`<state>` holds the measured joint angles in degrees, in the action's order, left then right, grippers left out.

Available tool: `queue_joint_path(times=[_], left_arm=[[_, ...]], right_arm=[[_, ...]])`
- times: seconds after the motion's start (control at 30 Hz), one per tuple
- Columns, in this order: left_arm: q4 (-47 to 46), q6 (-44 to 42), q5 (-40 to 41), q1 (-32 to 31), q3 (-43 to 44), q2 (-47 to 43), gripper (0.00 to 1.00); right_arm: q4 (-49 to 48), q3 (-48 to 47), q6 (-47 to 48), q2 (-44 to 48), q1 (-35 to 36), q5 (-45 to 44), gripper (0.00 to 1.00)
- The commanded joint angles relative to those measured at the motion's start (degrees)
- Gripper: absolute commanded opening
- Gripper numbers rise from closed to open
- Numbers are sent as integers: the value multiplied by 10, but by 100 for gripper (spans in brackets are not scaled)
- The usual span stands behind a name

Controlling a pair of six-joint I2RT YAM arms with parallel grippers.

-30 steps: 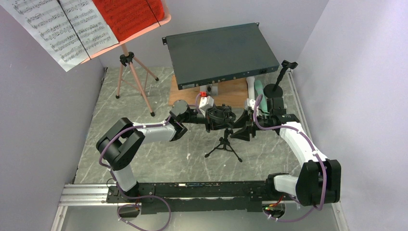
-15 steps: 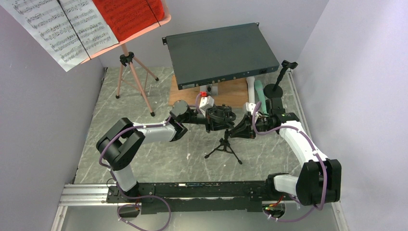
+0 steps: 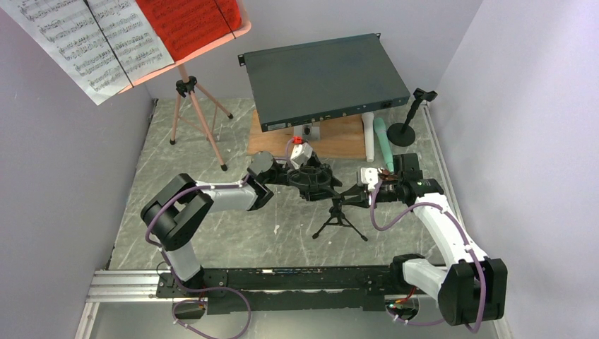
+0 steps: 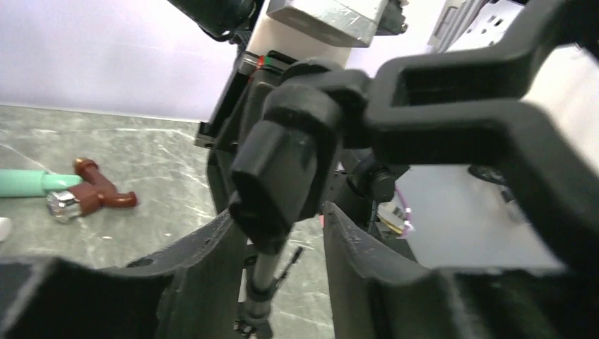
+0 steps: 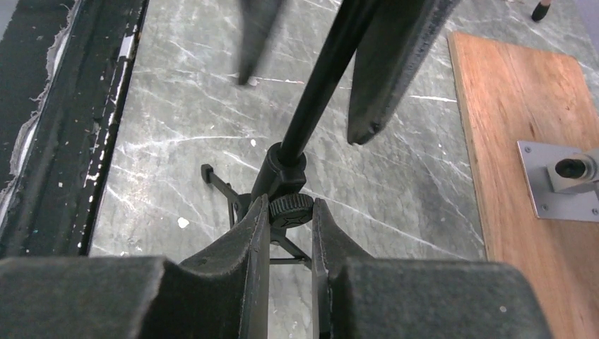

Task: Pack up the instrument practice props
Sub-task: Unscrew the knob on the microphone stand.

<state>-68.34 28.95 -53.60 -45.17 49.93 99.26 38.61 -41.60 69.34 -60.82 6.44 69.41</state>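
A small black tripod stand (image 3: 340, 219) is upright on the marble floor between the arms. My right gripper (image 5: 289, 205) is shut on the knurled knob at its hub (image 5: 291, 206), seen from above at the right gripper (image 3: 351, 200). My left gripper (image 4: 279, 215) is open around the stand's black top clip (image 4: 279, 169), with a gap on the right side. The salmon-pink music stand (image 3: 192, 106) holds white (image 3: 85, 42) and red (image 3: 187, 25) sheets at the back left. The round-based mic stand (image 3: 408, 116) and the white and mint tubes (image 3: 376, 138) are at the back right.
A dark grey rack box (image 3: 325, 78) sits tilted on a wooden board (image 3: 335, 141) behind the grippers. Lavender walls close in on the left and right. The arms' rail (image 3: 282, 279) runs along the near edge. A small brown piece (image 4: 92, 194) lies by the mint tube.
My right gripper closed on the tripod stand's knob, and the stand shifted slightly right. My left jaws opened off the stand's top, and the left gripper drew back a little.
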Motion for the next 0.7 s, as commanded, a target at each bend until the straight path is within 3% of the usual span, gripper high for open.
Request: queue_joint_path(times=[0.0,0.1,0.23,0.6,0.67], left_arm=[[-42,41,-30,0,-6,-30,56],[-41,53,-33,0,-19,-36,69],[4,22,-27,0,-41,-60,77],[434,-255,69,0,-25,-184,85],[480,-281,82,1,-27,-192,85]], right_arm=[[-49,-4,-12,3,-4,11,0],[-55,-3,-20,4,-7,15,0],[-64,-2,-31,3,-15,19,0],[-137,29,-47,7,-30,-21,0],[-123,29,-13,5,-31,-27,0]])
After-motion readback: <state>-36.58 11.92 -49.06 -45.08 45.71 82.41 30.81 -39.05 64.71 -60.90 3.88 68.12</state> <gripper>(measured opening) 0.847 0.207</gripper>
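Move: The microphone stand's upper pole is still between the left gripper's part-open fingers, with the black ring about 4 cm to the left and 5 cm above them. The knob lies some 8 cm below the left hand, about 2 cm back and 2 cm to its right. It is already in the right fingertips, with the tripod base roughly 8 cm straight below them; the brown fitting is about 12 cm ahead, 13 cm right and 10 cm below the right hand. Open the left fingers wide to let go of the stand's pole, easing back about 1.5 cm, then draw the left gripper off to the left, some 3.5 cm in all, while its fingertips tip down about 10 degrees. Keep the right gripper's hold on the knob, carrying it about 2 cm forward and slightly right with a small clockwise turn. ##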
